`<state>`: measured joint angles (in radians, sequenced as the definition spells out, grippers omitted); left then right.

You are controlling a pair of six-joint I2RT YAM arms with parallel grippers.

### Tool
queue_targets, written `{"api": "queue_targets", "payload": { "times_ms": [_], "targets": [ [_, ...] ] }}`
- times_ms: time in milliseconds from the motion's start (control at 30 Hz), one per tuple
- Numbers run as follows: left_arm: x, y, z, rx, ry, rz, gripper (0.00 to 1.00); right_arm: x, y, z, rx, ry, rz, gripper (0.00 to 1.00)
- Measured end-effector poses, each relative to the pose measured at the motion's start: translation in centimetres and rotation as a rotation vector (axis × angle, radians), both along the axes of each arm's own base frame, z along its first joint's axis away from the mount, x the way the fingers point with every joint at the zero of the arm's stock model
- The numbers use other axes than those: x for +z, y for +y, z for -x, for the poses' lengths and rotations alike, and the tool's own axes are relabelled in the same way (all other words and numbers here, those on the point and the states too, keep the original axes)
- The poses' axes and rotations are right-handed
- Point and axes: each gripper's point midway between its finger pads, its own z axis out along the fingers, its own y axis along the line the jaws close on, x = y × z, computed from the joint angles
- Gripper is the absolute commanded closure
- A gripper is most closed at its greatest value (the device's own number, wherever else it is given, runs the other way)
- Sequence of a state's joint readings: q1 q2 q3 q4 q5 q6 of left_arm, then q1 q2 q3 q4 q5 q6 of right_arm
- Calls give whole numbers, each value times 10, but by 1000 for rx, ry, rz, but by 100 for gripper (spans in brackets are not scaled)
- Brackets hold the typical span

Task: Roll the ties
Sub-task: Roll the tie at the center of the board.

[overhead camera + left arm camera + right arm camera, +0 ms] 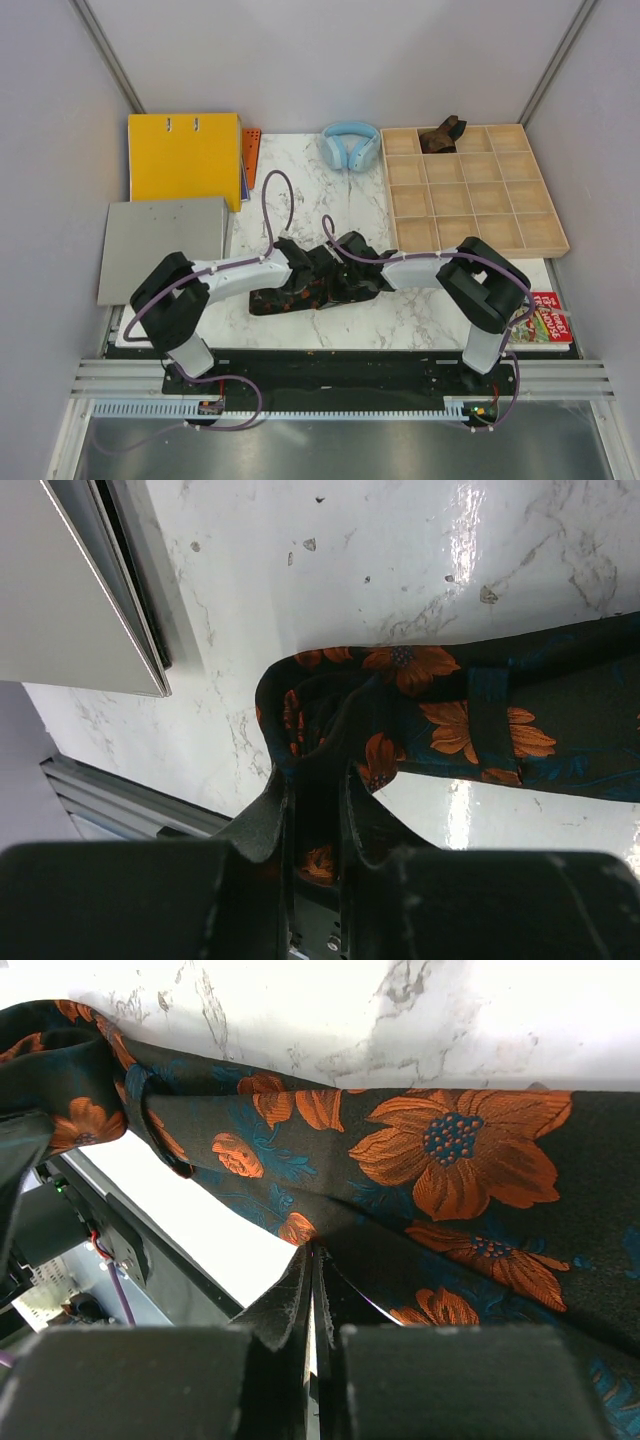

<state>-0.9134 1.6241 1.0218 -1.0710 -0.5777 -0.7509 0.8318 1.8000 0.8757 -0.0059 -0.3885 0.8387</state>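
Note:
A black tie with orange flowers lies on the marble board between the two arms. In the left wrist view its end is folded over, and my left gripper is shut on that fold, with cloth showing between the fingers. My right gripper is shut with its tips pinching the near edge of the same tie. In the top view the left gripper and the right gripper nearly touch over the tie. A dark brown tie roll sits in a back compartment of the wooden tray.
Light-blue headphones lie at the back of the board. A yellow binder and a grey flat box are on the left. A red book lies at the right front. The grey box's corner is near the left gripper.

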Motion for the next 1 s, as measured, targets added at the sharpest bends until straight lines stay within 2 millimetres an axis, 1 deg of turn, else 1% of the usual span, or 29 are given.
{"api": "queue_targets", "payload": {
  "times_ms": [67,167,200,267,367,433,467,567,667,733,767,1000],
  "targets": [
    [-2,-2,1,-11,3,-34,98,0,0,0,-1,1,-2,95],
    [-4,-7,1,-26,13,-68,90,0,-1,-2,-3,0,-5,95],
    [-5,-10,1,-31,16,-75,83,0,-2,-3,-5,0,-5,95],
    [-7,-15,1,-38,23,-86,78,0,-3,-4,-9,0,-8,95],
    [-13,-22,0,-39,39,-104,78,0,-4,-5,-12,3,-13,95],
    [-15,-26,0,-39,53,-118,73,-1,-6,-6,-14,8,-17,95],
    [-16,-27,0,-37,57,-119,69,0,-7,-7,-17,9,-19,95],
    [-18,-32,0,-31,66,-111,64,0,-11,-9,-26,7,-17,95],
    [-20,-35,0,-27,75,-98,52,0,-13,-9,-30,7,-16,95],
    [-21,-37,1,-25,81,-87,49,0,-13,-10,-32,8,-16,95],
    [-22,-38,2,-23,85,-79,45,0,-13,-10,-33,7,-16,95],
    [-23,-47,3,-18,94,-26,26,1,-15,-11,-33,0,-10,95]
  ]
}}
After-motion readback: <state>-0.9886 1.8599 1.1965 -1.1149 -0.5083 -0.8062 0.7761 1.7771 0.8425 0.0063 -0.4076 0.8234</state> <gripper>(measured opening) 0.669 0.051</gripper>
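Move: The left gripper already pinches the rolled end of the tie. Its goal is the flat tie at the small cloth loop, about 4 cm to its right, 1 cm ahead and 4 cm below. The right gripper's tips rest on the tie's near edge, some 12 cm right, 1 cm back and 4 cm lower. From the right gripper, the loop lies about 8 cm left and 2 cm ahead, at table height. Bring the left gripper about 5 cm to the right and 2 cm down, carrying the roll along the tie towards the cloth loop and the right gripper, then spread its fingers wide over the second half of the travel to let go of the roll. Keep the right fingertips shut on the tie's near edge while easing them about 1.5 cm right and 1 cm forward. ##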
